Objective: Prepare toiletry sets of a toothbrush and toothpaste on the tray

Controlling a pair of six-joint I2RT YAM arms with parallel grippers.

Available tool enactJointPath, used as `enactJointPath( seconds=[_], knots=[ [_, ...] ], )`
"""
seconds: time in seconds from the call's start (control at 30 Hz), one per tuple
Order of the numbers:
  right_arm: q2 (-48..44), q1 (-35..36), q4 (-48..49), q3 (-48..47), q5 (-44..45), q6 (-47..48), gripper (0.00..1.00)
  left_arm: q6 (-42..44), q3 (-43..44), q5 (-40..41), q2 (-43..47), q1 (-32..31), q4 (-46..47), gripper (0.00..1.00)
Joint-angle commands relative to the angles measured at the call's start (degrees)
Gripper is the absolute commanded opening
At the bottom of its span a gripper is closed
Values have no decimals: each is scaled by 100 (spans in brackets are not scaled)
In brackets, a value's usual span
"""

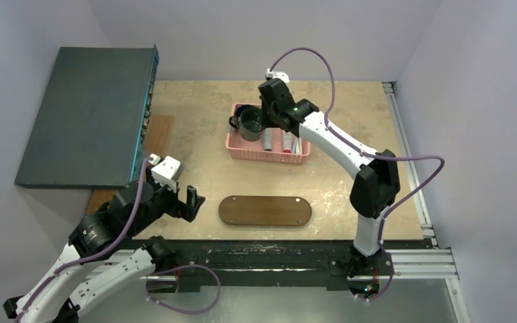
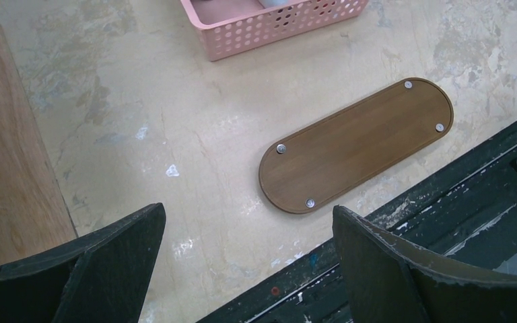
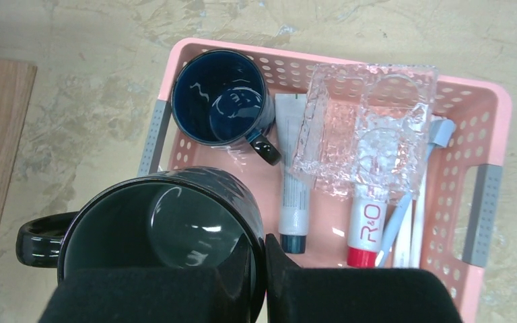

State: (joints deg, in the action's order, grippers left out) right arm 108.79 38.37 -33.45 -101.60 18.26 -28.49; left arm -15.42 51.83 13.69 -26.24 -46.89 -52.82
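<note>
The tray [image 1: 264, 210] [image 2: 357, 145], a dark brown oval board, lies bare near the table's front edge. Two toothpaste tubes lie in the pink basket [image 3: 488, 134] [image 1: 269, 153], one with a dark cap [image 3: 293, 202] and one with a red cap [image 3: 365, 229]. Beside them lie a pale blue toothbrush [image 3: 404, 215] and a white one [image 3: 419, 222]. A clear plastic holder [image 3: 367, 134] partly covers them. My right gripper [image 3: 262, 252] [image 1: 264, 118] is shut on the rim of a dark mug [image 3: 161, 229], held over the basket's left end. My left gripper [image 2: 249, 222] [image 1: 192, 202] hangs open and empty left of the tray.
A second dark blue mug [image 3: 219, 97] stands in the basket's corner. A large dark grey box [image 1: 87, 114] sits at the far left, with a wooden board [image 2: 7, 155] beside it. The table's black front rail [image 2: 444, 202] runs just below the tray.
</note>
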Motion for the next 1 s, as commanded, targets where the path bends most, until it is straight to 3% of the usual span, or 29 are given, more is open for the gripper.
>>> enactJointPath(
  seconds=[0.0,0.53,0.97],
  knots=[
    [-717,108,113,113,-122,297,0,12,-15,156,31,17,169,95],
    [-1571,1128,-194,1265,-320,757,0,-34,11,493,94,18,86,94],
    [-2031,1713,132,2452,-479,161,0,-49,2,633,154,22,76,95]
  ],
)
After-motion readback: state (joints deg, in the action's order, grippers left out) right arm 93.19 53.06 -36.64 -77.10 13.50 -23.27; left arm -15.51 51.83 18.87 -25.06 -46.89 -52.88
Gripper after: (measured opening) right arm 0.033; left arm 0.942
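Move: The right hand still grips the near-black green mug by its rim, the mug hanging some 4 cm to its left and clear of the basket. The tray's middle lies about 21 cm back, level sideways and 20 cm below. The pink basket is centred some 5 cm ahead and 2 cm right, 17 cm down; in it the blue mug stands roughly 8 cm ahead and 6 cm left. From the left hand the tray lies about 8 cm ahead and 19 cm right. Carry the green mug with the right hand back from the basket to over the left half of the tray, about 16 cm, rising some 3 cm at first and then sinking roughly 9 cm. Keep the fingers shut on the mug's right rim, and swing the wrist counter-clockwise by about 20 degrees on the way, tipping it slightly downward. ##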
